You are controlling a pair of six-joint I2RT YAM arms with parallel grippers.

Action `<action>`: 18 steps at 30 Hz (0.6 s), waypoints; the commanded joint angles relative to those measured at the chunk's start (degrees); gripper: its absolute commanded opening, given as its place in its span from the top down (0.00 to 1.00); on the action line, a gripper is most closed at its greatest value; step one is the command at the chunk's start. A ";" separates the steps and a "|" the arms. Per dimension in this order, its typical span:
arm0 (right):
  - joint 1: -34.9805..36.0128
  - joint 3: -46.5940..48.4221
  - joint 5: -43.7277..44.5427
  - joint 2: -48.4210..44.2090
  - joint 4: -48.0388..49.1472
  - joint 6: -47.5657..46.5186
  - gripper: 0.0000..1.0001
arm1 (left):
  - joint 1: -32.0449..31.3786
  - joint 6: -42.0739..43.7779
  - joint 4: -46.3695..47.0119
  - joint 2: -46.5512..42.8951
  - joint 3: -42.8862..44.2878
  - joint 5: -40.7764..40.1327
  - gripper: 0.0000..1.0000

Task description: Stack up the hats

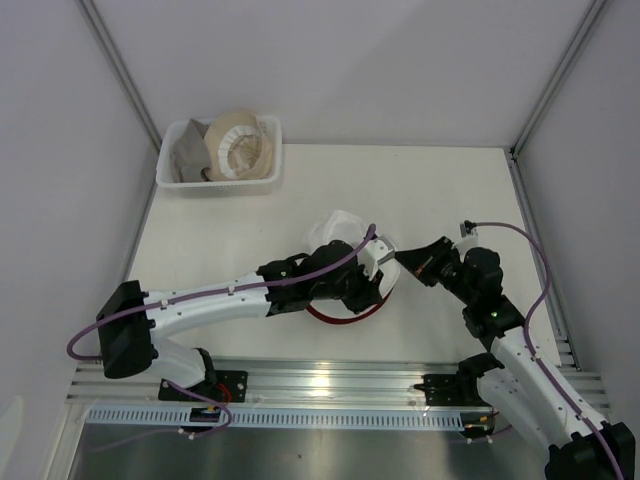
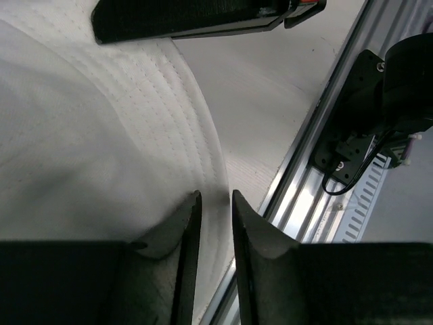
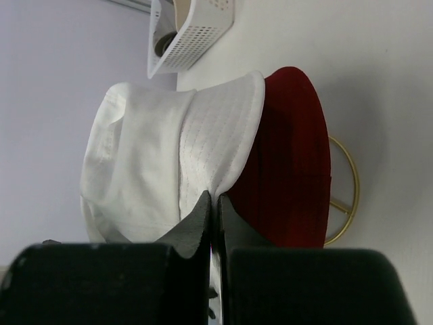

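Observation:
A white hat sits over a dark red hat at the table's middle. In the right wrist view the white hat covers the left side of the red hat. My right gripper is shut on the white hat's brim, reaching in from the right. My left gripper lies over the near side of the stack. Its jaws stand a narrow gap apart over the white brim. A beige hat and a grey hat lie in the basket.
The white mesh basket stands at the back left by the wall. A gold ring base shows under the red hat. The metal rail and arm bases line the near edge. A black bar crosses the top of the left wrist view.

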 commanded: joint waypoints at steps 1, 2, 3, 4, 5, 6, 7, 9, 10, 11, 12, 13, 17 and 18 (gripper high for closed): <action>0.51 1.09 2.70 -0.28 -1.15 -4.59 1.00 | -0.34 -1.38 1.16 -2.65 2.12 0.23 0.58; 0.51 1.00 3.15 -0.28 -1.93 -5.64 1.00 | -0.34 -1.47 1.07 -3.35 2.20 -0.03 0.53; 0.60 0.92 3.85 -0.37 -4.03 -6.70 1.00 | -0.34 -1.82 0.20 -4.92 2.81 -0.38 0.50; 0.60 0.92 4.90 -0.46 -4.31 -8.45 1.00 | -0.34 -1.91 -0.51 -5.55 3.17 -0.74 0.47; 0.60 0.39 5.26 -0.37 -4.40 -8.99 1.00 | -0.34 -2.00 -1.04 -6.34 3.61 -1.00 0.46; 0.60 0.13 5.87 -0.28 -4.31 -9.34 1.00 | -0.34 -2.26 -1.82 -7.91 4.57 -1.87 0.42; 0.51 -0.31 5.88 -0.11 -3.79 -9.87 1.00 | -0.34 -2.43 -2.18 -8.80 4.75 -2.58 0.41; 0.60 -1.72 5.79 0.51 -2.04 -10.13 1.00 | -0.34 -3.57 -2.97 -10.47 5.45 -7.03 0.34; 0.60 -2.33 5.70 1.29 -1.16 -10.40 1.00 | -0.34 -4.19 -4.19 -12.13 5.89 -8.98 0.24; 0.68 -2.77 5.79 1.74 0.16 -10.66 1.00 | -0.16 -4.54 -5.08 -12.93 6.59 -11.35 0.20; 0.69 -3.47 5.79 2.18 0.95 -10.92 1.00 | 0.01 -5.85 -5.95 -13.72 6.86 -14.07 0.14; 0.77 -3.83 5.27 2.96 1.66 -11.54 1.00 | 0.89 -7.78 -7.36 -15.64 7.21 -18.62 0.06; 1.74 -4.71 5.26 2.88 3.24 -13.38 1.00 | 8.50 -16.82 -8.95 -22.07 3.27 -21.13 0.06; 2.70 -5.41 6.65 2.53 4.12 -14.34 1.00 | 10.37 -22.42 -8.69 -23.65 1.87 -21.04 0.07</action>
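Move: The red hat under the white one has its middle roughly 11 cm to the right hand's left, 3 cm nearer the base and 7 cm lower; the white hat's middle is about 9 cm left and 1 cm back, some 2 cm down. From the left hand the red hat is about 7 cm ahead, 6 cm left, 5 cm below; the beige hat in the basket lies some 35 cm ahead, 32 cm left and 10 cm lower. Upward first, then swinging left and forward, the left hand lets go of the white hat's near brim, its fingers opening wide as it climbs some 14 cm away from the hats. Meanwhile the right hand, still pinching the brim's right side, lowers it about 5 cm towards the red hat, rolling some 10 degrees left side down. ##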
